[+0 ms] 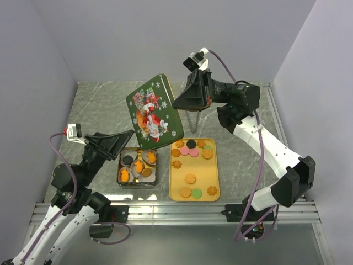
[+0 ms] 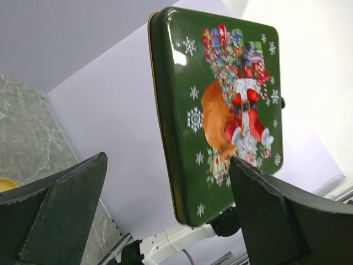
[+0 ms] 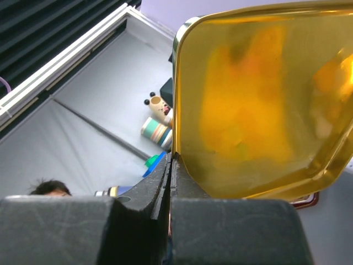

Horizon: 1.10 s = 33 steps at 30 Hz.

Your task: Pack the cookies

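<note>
Cookies [image 1: 191, 148] lie scattered on a yellow tray [image 1: 202, 174]; more cookies [image 1: 138, 165] sit in paper cups inside an open square tin [image 1: 118, 172] left of it. My right gripper [image 1: 179, 104] is shut on the edge of the tin's green Santa lid [image 1: 153, 113] and holds it tilted in the air behind the tin. In the right wrist view its fingers [image 3: 172, 165] pinch the lid's golden underside [image 3: 259, 105]. My left gripper [image 1: 128, 141] is open and empty high above the tin's back left, facing the lid [image 2: 220, 110].
Thin metal tongs lie on the marble table under my right gripper. Grey walls close in left, right and behind. An aluminium rail [image 1: 182, 210] runs along the near edge.
</note>
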Each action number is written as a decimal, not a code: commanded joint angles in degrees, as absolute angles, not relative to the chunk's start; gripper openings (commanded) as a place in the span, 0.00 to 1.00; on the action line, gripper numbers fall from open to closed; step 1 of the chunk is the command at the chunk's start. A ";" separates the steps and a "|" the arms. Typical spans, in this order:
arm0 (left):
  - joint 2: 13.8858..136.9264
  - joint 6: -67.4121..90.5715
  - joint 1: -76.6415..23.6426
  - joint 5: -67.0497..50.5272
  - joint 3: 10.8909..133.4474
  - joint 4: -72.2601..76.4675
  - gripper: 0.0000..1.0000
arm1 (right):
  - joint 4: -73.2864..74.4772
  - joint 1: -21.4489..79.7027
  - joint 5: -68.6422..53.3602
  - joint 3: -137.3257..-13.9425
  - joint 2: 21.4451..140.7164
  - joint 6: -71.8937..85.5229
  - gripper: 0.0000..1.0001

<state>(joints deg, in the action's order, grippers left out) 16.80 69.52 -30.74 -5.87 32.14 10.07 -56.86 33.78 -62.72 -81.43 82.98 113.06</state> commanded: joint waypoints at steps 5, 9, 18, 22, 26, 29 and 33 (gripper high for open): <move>22.93 67.68 -30.94 -8.70 37.61 14.15 0.99 | -57.13 38.76 -62.58 -82.44 82.62 111.27 0.00; 25.05 68.90 -30.94 -9.84 37.01 18.53 0.95 | -59.41 39.81 -62.14 -80.95 83.23 112.41 0.00; 21.45 72.07 -30.85 -8.26 35.42 22.50 0.70 | -77.32 39.90 -59.86 -74.27 88.32 122.33 0.00; 22.06 71.55 -30.94 -9.93 37.52 20.05 0.49 | -86.38 39.90 -57.57 -73.30 91.49 128.31 0.00; 21.45 70.14 -30.94 -9.06 39.46 15.83 0.18 | -83.43 39.81 -59.67 -72.78 91.76 125.69 0.00; 20.39 68.56 -30.94 -8.00 41.65 11.70 0.01 | -75.87 39.46 -62.30 -71.90 90.44 119.99 0.00; 19.08 66.80 -30.94 -6.95 44.21 5.90 0.01 | -57.35 38.50 -66.08 -71.45 86.85 106.29 0.35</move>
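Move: The tin lid, held up by the right gripper at its right-hand edge, has its middle about 8 cm to the right of the open left gripper, 3 cm ahead and 7 cm above it. From the right gripper, the left one is some 12 cm to the left, 12 cm below and level fore-and-aft. The cookie tin lies 4 cm left, 4 cm ahead and 38 cm below the left gripper; the tray 20 cm right, 2 cm ahead, 39 cm below. Meet the lid with both hands: nudge the left gripper forward and right, then raise it about 5 cm while easing back, and close its fingers to pinch the lid across its edge. Draw the right gripper slightly back and left, then lower it about 6 cm, drifting forward and left towards the left one, and begin opening its fingers once the left has hold. ##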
